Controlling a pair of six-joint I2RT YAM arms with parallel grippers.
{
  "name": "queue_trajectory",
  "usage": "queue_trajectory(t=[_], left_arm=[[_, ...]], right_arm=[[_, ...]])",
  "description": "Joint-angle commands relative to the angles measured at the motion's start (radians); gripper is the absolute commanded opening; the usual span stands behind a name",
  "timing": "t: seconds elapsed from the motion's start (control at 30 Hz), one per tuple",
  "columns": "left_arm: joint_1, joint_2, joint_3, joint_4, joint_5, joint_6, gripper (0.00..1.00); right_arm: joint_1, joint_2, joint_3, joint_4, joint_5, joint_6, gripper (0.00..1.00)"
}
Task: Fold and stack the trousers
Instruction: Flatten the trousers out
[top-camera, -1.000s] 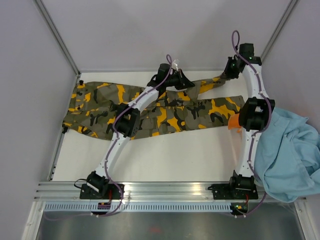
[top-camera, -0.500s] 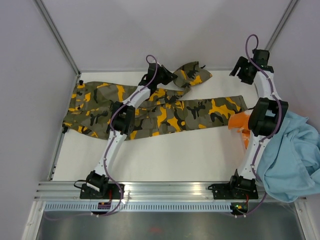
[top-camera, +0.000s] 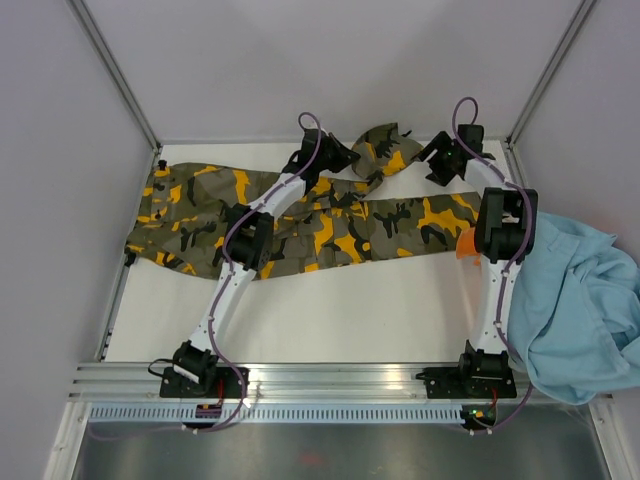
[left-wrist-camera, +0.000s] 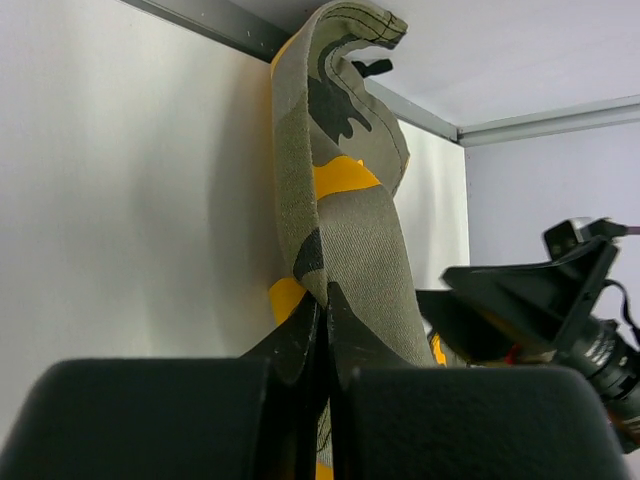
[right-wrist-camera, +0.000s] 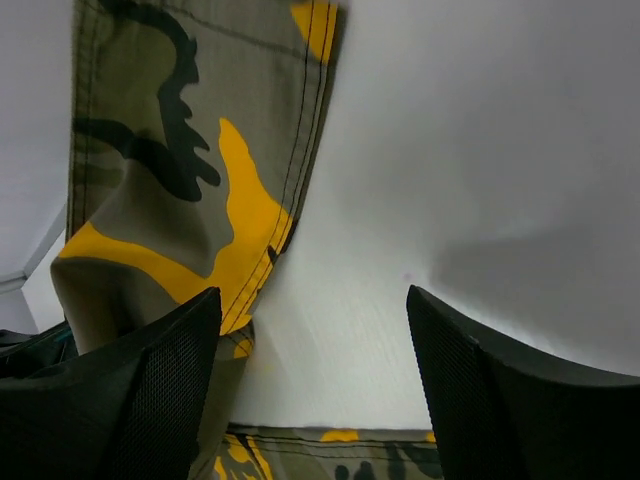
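The camouflage trousers (top-camera: 200, 210) lie spread across the table, waist at the left, legs running right. My left gripper (top-camera: 340, 158) is shut on the end of the far leg (top-camera: 385, 145) and holds it bunched above the table at the back. In the left wrist view my left gripper (left-wrist-camera: 322, 310) pinches the cloth (left-wrist-camera: 345, 200), which stands up twisted. My right gripper (top-camera: 435, 165) is open just right of that raised cloth. In the right wrist view my right gripper (right-wrist-camera: 315, 340) is open over bare table, with the hanging cloth (right-wrist-camera: 180, 150) by its left finger.
A plain light-blue garment (top-camera: 580, 300) is heaped at the right edge, with an orange garment (top-camera: 470, 243) beside the right arm. The near leg (top-camera: 420, 220) lies flat under both wrists. White table (top-camera: 350, 310) shows in front. Walls and metal posts close the back and sides.
My left gripper has lifted the far leg's end and bunched it at the back. My right gripper swung out to the right, then came back left and lower, next to the raised cloth.
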Motion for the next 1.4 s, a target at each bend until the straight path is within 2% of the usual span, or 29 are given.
queue_trajectory(t=[0.0, 0.1, 0.27, 0.43, 0.57, 0.63, 0.67, 0.73, 0.77, 0.83, 1.07, 1.17, 1.23, 1.37], left_arm=[[-0.006, -0.003, -0.005, 0.035, 0.021, 0.024, 0.02], [-0.006, -0.012, -0.022, 0.041, 0.028, 0.027, 0.02], [-0.006, -0.018, -0.036, 0.083, 0.063, 0.001, 0.03], [-0.011, -0.036, -0.05, 0.114, 0.113, -0.012, 0.03], [-0.015, -0.068, -0.068, 0.132, 0.117, -0.002, 0.03], [-0.015, -0.073, -0.068, 0.135, 0.121, -0.003, 0.03], [-0.015, -0.076, -0.07, 0.135, 0.123, -0.003, 0.03], [-0.015, -0.078, -0.073, 0.133, 0.124, -0.003, 0.03], [-0.015, -0.079, -0.074, 0.13, 0.123, 0.0, 0.03], [-0.014, -0.087, -0.074, 0.115, 0.111, 0.017, 0.03], [0.008, -0.15, -0.087, 0.069, 0.049, 0.106, 0.06], [0.006, -0.202, -0.091, -0.019, -0.089, 0.214, 0.06], [0.005, -0.225, -0.128, -0.008, -0.172, 0.274, 0.06], [-0.001, -0.227, -0.119, 0.072, -0.207, 0.307, 0.06]], right_arm=[[0.038, 0.004, -0.023, 0.124, 0.0, 0.137, 0.81], [0.057, 0.02, -0.087, 0.208, -0.003, 0.215, 0.8], [0.08, 0.053, -0.099, 0.256, 0.015, 0.272, 0.76], [0.12, 0.105, -0.073, 0.317, 0.037, 0.315, 0.66], [0.141, 0.142, -0.046, 0.345, 0.043, 0.338, 0.51], [0.147, 0.154, -0.033, 0.345, 0.051, 0.337, 0.4], [0.15, 0.157, -0.026, 0.343, 0.052, 0.334, 0.32], [0.149, 0.155, -0.029, 0.343, 0.063, 0.329, 0.24], [0.147, 0.149, -0.03, 0.337, 0.068, 0.314, 0.14], [0.135, 0.12, -0.047, 0.331, 0.087, 0.3, 0.02], [0.025, -0.112, -0.209, 0.227, 0.17, 0.164, 0.0], [-0.032, -0.212, -0.286, 0.199, 0.206, 0.087, 0.0], [-0.057, -0.243, -0.302, 0.17, 0.227, 0.017, 0.0], [-0.066, -0.273, -0.332, 0.112, 0.235, -0.043, 0.0]])
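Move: The loose part of the raised trouser leg, which the open right hand goes for, lies about 9 cm to its left, 3 cm ahead and 4 cm below. The lower trouser leg lies flat some 14 cm behind that hand, about level sideways and 6 cm lower; the left gripper is roughly 17 cm to its left and 3 cm farther out. From the left hand, already pinching the cloth, that loose part is about 9 cm to the right, level fore and aft, perhaps 5 cm down. The right fingers shut on the loose part of the raised leg after reaching about 9 cm left, down and a little forward, the hand rolling some 10 degrees with its left side up. Then the hand pulls back out to the right by about 12 cm, rising and drawing back. The left hand keeps its pinch, easing back and right a couple of centimetres, then lifting late. ##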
